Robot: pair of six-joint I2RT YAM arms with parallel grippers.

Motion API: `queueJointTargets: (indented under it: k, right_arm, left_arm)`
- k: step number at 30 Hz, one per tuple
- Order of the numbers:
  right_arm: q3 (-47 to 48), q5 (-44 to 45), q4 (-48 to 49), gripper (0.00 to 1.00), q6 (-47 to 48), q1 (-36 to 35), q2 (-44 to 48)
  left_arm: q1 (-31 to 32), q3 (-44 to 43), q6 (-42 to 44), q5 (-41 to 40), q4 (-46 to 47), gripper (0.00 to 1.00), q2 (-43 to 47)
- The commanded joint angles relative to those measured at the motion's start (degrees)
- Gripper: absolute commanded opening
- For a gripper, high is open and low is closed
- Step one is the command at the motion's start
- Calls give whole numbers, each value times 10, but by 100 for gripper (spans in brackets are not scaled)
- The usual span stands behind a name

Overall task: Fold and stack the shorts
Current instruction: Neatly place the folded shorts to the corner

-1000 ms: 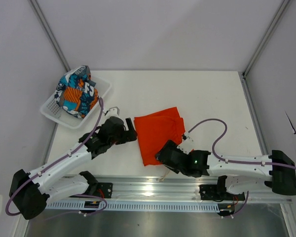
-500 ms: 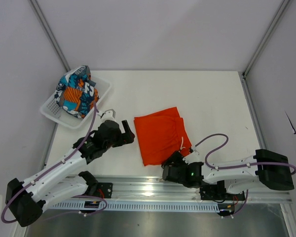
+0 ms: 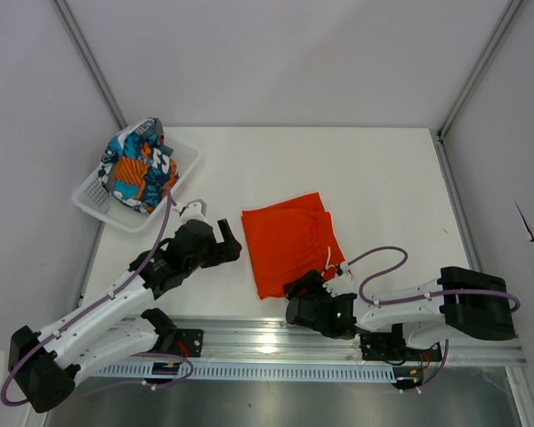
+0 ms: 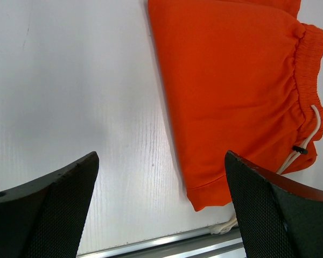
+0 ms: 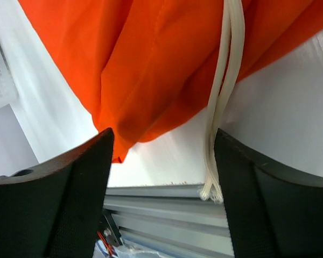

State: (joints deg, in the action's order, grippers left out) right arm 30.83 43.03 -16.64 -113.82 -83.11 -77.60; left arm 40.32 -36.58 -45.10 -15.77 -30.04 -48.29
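Observation:
The orange shorts (image 3: 289,238) lie folded flat in the middle of the table, waistband to the right, white drawstring (image 3: 329,260) trailing toward the near edge. The patterned shorts (image 3: 138,165) sit bunched in the white mesh basket (image 3: 93,191) at the back left. My left gripper (image 3: 231,238) is open just left of the orange shorts (image 4: 231,91), apart from them; nothing lies between its fingers (image 4: 160,156). My right gripper (image 3: 294,301) is open at the shorts' near corner (image 5: 151,59). The drawstring's frayed end (image 5: 212,188) hangs by its right finger, not gripped (image 5: 162,134).
An aluminium rail (image 3: 267,334) runs along the table's near edge, right under my right gripper. White walls and metal frame posts (image 3: 89,62) close in the table on three sides. Purple cables (image 3: 387,258) loop off both arms.
My right arm has lowered at the near corner of the orange shorts. The left gripper has backed a little to the left. The shorts have not moved.

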Motion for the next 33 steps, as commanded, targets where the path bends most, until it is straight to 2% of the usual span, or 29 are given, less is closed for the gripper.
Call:
queueJointTargets:
  k: [1, 6, 7, 10, 13, 15, 18, 21, 22, 23, 24, 25, 26, 28, 29, 30, 33]
  right_arm:
    - [-25, 31, 11, 72, -412, 12, -18]
    - [-30, 35, 19, 56, -412, 31, -22]
    - [-31, 35, 20, 47, -412, 34, -22]
    - [-45, 32, 41, 36, -405, 55, -24]
    - [-93, 4, 93, 10, -349, 95, 1]
    - [-125, -14, 97, 0, -327, 113, 34]
    - [-138, -32, 24, 0, -260, 152, 110]
    - [-119, -41, -84, 0, -109, 220, 203]
    - [-111, -50, -97, 0, 31, 248, 222]
    - [-102, -66, -116, 0, 105, 324, 239]
    - [-93, -113, -123, 0, 171, 368, 257]
    - [-80, -146, -122, 0, 306, 414, 260]
    - [-75, -183, -121, 0, 369, 518, 258]
    - [-61, -288, -112, 0, 484, 616, 237]
    - [-42, -311, -108, 0, 583, 658, 226]
    - [-28, -324, -109, 0, 624, 721, 210]
    - [50, -299, -142, 0, 751, 783, 125]
  left_arm:
    - [-5, 15, -14, 10, 16, 99, 10]
    - [-5, 19, -13, 12, 18, 99, 10]
    - [-5, 20, -12, 12, 19, 99, 10]
    - [-5, 19, -10, 13, 17, 99, 11]
    - [-5, 19, -8, 13, 13, 99, 13]
    - [-5, 20, -5, 9, 11, 99, 15]
    - [-5, 23, -4, 8, 13, 99, 17]
    - [-5, 21, -5, 12, 17, 99, 13]
    - [-5, 21, -5, 14, 21, 99, 12]
    - [-5, 20, -5, 16, 21, 99, 8]
    - [-5, 20, -5, 17, 23, 98, 7]
    - [-5, 22, -5, 21, 26, 99, 6]
    - [-5, 22, -5, 22, 29, 99, 2]
    - [-5, 22, -6, 24, 31, 99, -1]
    - [-5, 24, -5, 26, 32, 99, -3]
    - [-5, 22, -5, 26, 32, 99, -7]
    - [-5, 22, -3, 27, 36, 99, -7]
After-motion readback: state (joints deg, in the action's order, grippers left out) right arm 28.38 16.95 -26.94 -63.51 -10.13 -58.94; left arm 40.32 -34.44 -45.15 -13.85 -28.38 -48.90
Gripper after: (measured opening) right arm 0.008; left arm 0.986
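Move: The waistband corner of the shorts, where the cord comes out, lies about 4 cm ahead of the right hand, 4 cm to its right and 2 cm below. The middle of the folded shorts is some 9 cm ahead of this hand and 4 cm to its left; the table's near edge runs roughly 6 cm behind it. From the left hand that waistband corner is about 28 cm to the right, nearly level front to back and 13 cm lower. Forward, rightward and slightly down, the right hand eases about 5 cm to the waistband corner while its fingers shut, pinching the cord close to the cloth. It then rises some 3 cm and sweeps right, fast, about 20 cm with a lesser forward part, turning clockwise around 20 degrees and keeping its pinch to drag the shorts along. ##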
